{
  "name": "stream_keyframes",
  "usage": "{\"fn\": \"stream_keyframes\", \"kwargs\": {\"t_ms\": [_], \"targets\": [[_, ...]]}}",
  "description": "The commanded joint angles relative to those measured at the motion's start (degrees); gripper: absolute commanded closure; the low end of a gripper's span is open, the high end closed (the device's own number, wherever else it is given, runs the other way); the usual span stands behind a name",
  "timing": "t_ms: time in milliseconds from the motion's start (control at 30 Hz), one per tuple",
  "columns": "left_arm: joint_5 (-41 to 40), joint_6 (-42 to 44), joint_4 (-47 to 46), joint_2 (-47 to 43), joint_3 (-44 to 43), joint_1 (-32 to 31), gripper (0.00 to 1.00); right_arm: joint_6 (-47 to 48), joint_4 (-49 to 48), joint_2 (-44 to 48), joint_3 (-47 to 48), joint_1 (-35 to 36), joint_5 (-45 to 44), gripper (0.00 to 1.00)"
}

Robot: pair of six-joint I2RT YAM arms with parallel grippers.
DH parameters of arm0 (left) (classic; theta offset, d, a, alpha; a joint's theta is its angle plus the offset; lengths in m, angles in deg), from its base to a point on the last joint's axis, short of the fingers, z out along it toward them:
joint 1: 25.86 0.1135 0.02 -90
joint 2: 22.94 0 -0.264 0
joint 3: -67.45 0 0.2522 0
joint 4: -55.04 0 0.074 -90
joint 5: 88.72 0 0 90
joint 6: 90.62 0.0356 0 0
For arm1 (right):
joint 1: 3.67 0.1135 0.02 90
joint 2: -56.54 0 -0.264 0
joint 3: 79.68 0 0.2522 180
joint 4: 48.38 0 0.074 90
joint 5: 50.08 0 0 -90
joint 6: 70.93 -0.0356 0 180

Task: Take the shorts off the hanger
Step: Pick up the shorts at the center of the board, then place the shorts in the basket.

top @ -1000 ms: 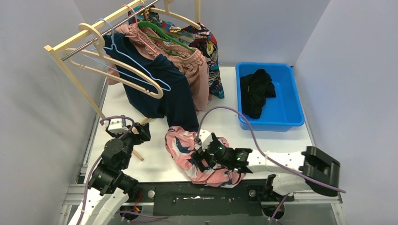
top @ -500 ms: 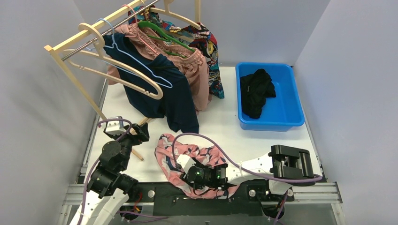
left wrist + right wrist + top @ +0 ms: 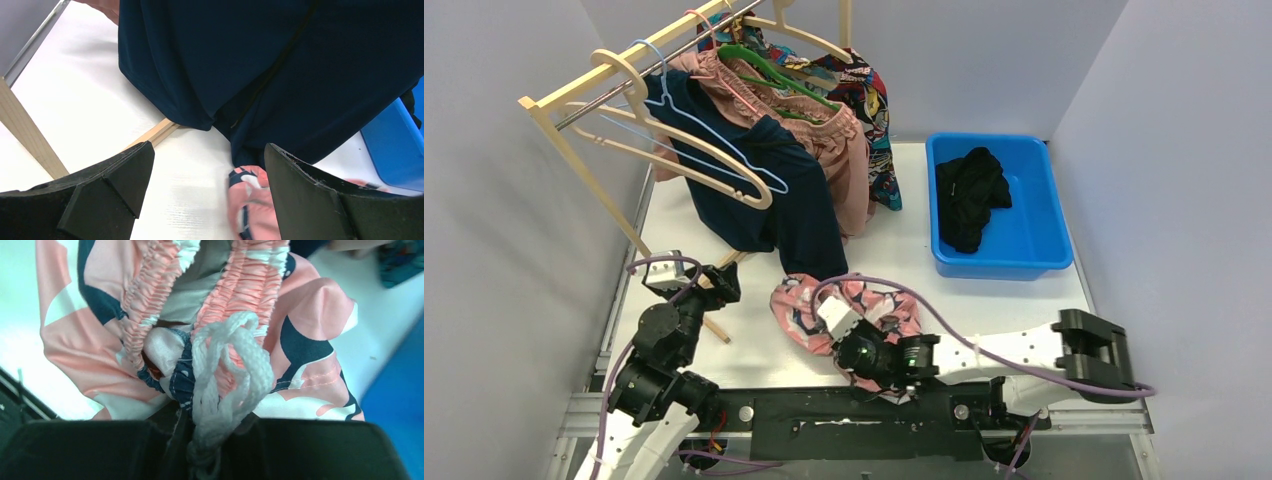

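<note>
The pink shorts with navy print [image 3: 879,300] lie bunched on the white table at the front centre. My right gripper [image 3: 849,335] is shut on their gathered waistband and white drawstring [image 3: 225,365], which fill the right wrist view between the jaws [image 3: 210,432]. My left gripper [image 3: 716,282] is open and empty, low over the table left of them. In the left wrist view its fingers [image 3: 207,152] frame the pink shorts' edge [image 3: 250,200] and the hanging navy shorts [image 3: 260,60]. The navy shorts [image 3: 774,195], dusty pink shorts [image 3: 842,150] and comic-print shorts [image 3: 874,105] hang on the rack. The black shorts [image 3: 969,195] lie in the bin.
A wooden clothes rack [image 3: 554,110] stands at the back left with wooden, blue wire [image 3: 724,150] and green [image 3: 774,75] hangers. Its foot bars [image 3: 30,135] lie on the table near my left gripper. A blue bin [image 3: 1044,262] stands at the right. Grey walls enclose the table.
My right gripper dragged the pink shorts toward the near edge and left, then moved back away from the edge, bunching them more tightly. The left arm has barely moved.
</note>
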Motion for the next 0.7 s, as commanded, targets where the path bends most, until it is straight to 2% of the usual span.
{"fn": "stream_keyframes", "kwargs": {"t_ms": [0,100,300,533,667], "targets": [[-0.1,-0.3,-2.3,-1.7,-0.6,0.3,0.19,-1.0,0.2,9.3,-0.4,-0.3,-16.8,1.00],[0.1,-0.3,-2.5,-1.6,-0.5,0.3,0.19,-5.0,3.5,13.6,-0.5,-2.7,-20.8,1.00],[0.7,-0.1,-2.3,-0.9,-0.7,0.3,0.19,-10.2,8.7,22.0,1.5,-11.9,-19.8,1.00],[0.9,-0.1,-2.5,-1.0,-0.6,0.4,0.19,1.1,3.6,33.6,6.9,-22.8,-21.0,1.00],[1.3,0.0,-2.8,-0.8,-0.5,0.5,0.19,11.1,-0.2,35.5,10.6,-31.2,-14.6,1.00]]}}
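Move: The blue bin, where the right hand's pinched pink shorts are being taken, is centred roughly 31 cm to the right hand's right and 30 cm ahead, a few centimetres below it. The black shorts in the bin lie about 29 cm right and 33 cm ahead. The hanging navy shorts are centred some 20 cm ahead, 18 cm left and 15 cm higher. From the left hand, the bin is about 57 cm right, 20 cm ahead and 19 cm below. Upward and to its right in one quick sweep, the right hand carries the pink shorts about 20 cm up, some 16 cm right and 12 cm forward towards the blue bin, turning clockwise some 40 degrees while its fingertips tip up. The nearly shut fingers keep their pinch on the waistband and white drawstring. ##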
